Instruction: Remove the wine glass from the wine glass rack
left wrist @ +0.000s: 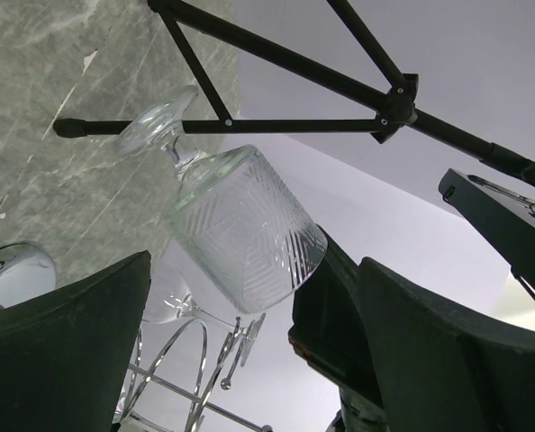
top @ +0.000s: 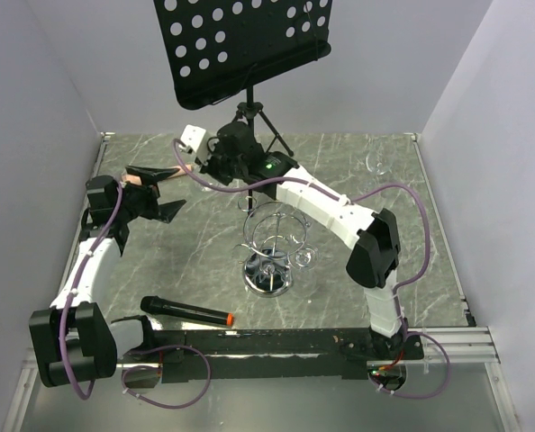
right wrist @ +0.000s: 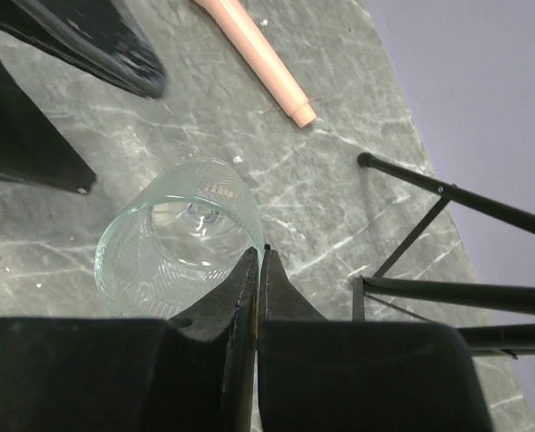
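Observation:
A clear wine glass [right wrist: 173, 238] with a cut pattern is tipped on its side in the air, its foot [left wrist: 155, 121] pointing away. My right gripper [right wrist: 260, 256] is shut on the glass's rim, one finger inside the bowl and one outside. In the top view this gripper [top: 212, 169] is at the back left, clear of the chrome wine glass rack [top: 269, 236]. My left gripper [left wrist: 249, 360] stands open just left of the glass [left wrist: 245, 229] without touching it. The rack's wire loops [left wrist: 173, 378] carry another glass [left wrist: 170, 301].
The black music stand [top: 240, 45] stands at the back, its tripod legs [right wrist: 448, 288] close behind the held glass. A black microphone [top: 188, 312] lies near the front. A peach-coloured rod [right wrist: 258, 58] lies on the marble top. Another glass [top: 376, 166] stands at the back right.

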Controlling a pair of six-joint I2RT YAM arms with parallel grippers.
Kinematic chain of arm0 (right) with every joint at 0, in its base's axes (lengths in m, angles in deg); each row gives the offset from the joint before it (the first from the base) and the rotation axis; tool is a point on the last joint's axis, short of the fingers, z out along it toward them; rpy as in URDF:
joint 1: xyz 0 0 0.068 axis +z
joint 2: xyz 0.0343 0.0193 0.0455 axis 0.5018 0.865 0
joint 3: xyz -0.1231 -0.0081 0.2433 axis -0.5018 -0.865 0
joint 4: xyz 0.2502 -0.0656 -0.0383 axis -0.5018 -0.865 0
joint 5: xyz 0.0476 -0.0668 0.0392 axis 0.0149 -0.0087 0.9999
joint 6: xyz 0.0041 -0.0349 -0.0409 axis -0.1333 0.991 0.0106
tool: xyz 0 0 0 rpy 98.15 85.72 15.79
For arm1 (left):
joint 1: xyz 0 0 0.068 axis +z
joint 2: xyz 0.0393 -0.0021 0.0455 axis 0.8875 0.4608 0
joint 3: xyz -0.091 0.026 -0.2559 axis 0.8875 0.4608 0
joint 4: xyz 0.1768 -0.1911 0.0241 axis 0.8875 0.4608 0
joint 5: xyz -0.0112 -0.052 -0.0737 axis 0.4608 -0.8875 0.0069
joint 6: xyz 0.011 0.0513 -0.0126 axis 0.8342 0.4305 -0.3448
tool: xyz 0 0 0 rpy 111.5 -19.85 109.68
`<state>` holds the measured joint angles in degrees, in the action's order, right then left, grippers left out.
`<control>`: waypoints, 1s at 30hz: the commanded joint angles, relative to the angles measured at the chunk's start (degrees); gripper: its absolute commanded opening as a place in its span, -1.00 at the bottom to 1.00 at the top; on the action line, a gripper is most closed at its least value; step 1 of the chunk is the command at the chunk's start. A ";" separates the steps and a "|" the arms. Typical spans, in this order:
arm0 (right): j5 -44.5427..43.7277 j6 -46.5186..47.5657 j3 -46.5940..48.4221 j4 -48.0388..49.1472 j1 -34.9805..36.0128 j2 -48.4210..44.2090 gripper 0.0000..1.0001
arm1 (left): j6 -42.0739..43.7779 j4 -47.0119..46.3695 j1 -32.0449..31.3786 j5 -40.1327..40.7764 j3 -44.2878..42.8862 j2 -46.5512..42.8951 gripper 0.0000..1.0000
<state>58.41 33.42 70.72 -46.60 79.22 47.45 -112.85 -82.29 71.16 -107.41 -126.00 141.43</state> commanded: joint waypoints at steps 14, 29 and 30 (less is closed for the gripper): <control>3.64 -1.51 -3.15 1.70 -9.28 -13.11 -1.00 | 2.01 5.63 4.49 4.71 3.39 -1.27 0.99; 5.49 -3.18 -15.28 0.91 -22.37 -24.53 -1.00 | 2.19 4.05 7.04 5.06 1.55 5.23 0.99; 5.49 -3.27 -15.90 1.00 -23.25 -25.06 -1.00 | 2.01 4.05 7.04 5.24 1.46 5.67 0.99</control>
<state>62.81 31.45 55.90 -49.90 59.00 28.09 -109.72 -78.44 77.96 -103.94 -122.61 146.08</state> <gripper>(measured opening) 0.012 0.995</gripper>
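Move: The right hand already holds a wine glass upright by its rim, foot down; the glass already set down stands about 20 cm ahead, some 48 cm to the right and 20 cm lower. On the way there, the wine glass rack is about 14 cm back and 16 cm right, the music stand's legs about 20 cm ahead and 12 cm right, both lower. From the empty left hand, the standing glass is about 23 cm ahead and 54 cm right, the held glass about 4 cm ahead and 8 cm right. Keeping its shut pinch on the glass rim, the right hand sweeps about 20 cm to the right, edging forward and rising some 5 cm as it carries the glass between the rack and the music stand towards the glass already standing on that side, the wrist swinging about 15 degrees clockwise. The left hand, fingers still wide open and empty, backs off from the glass, sinking about 6 cm and shifting 5 cm to its left while it tips down and turns slightly counter-clockwise. ##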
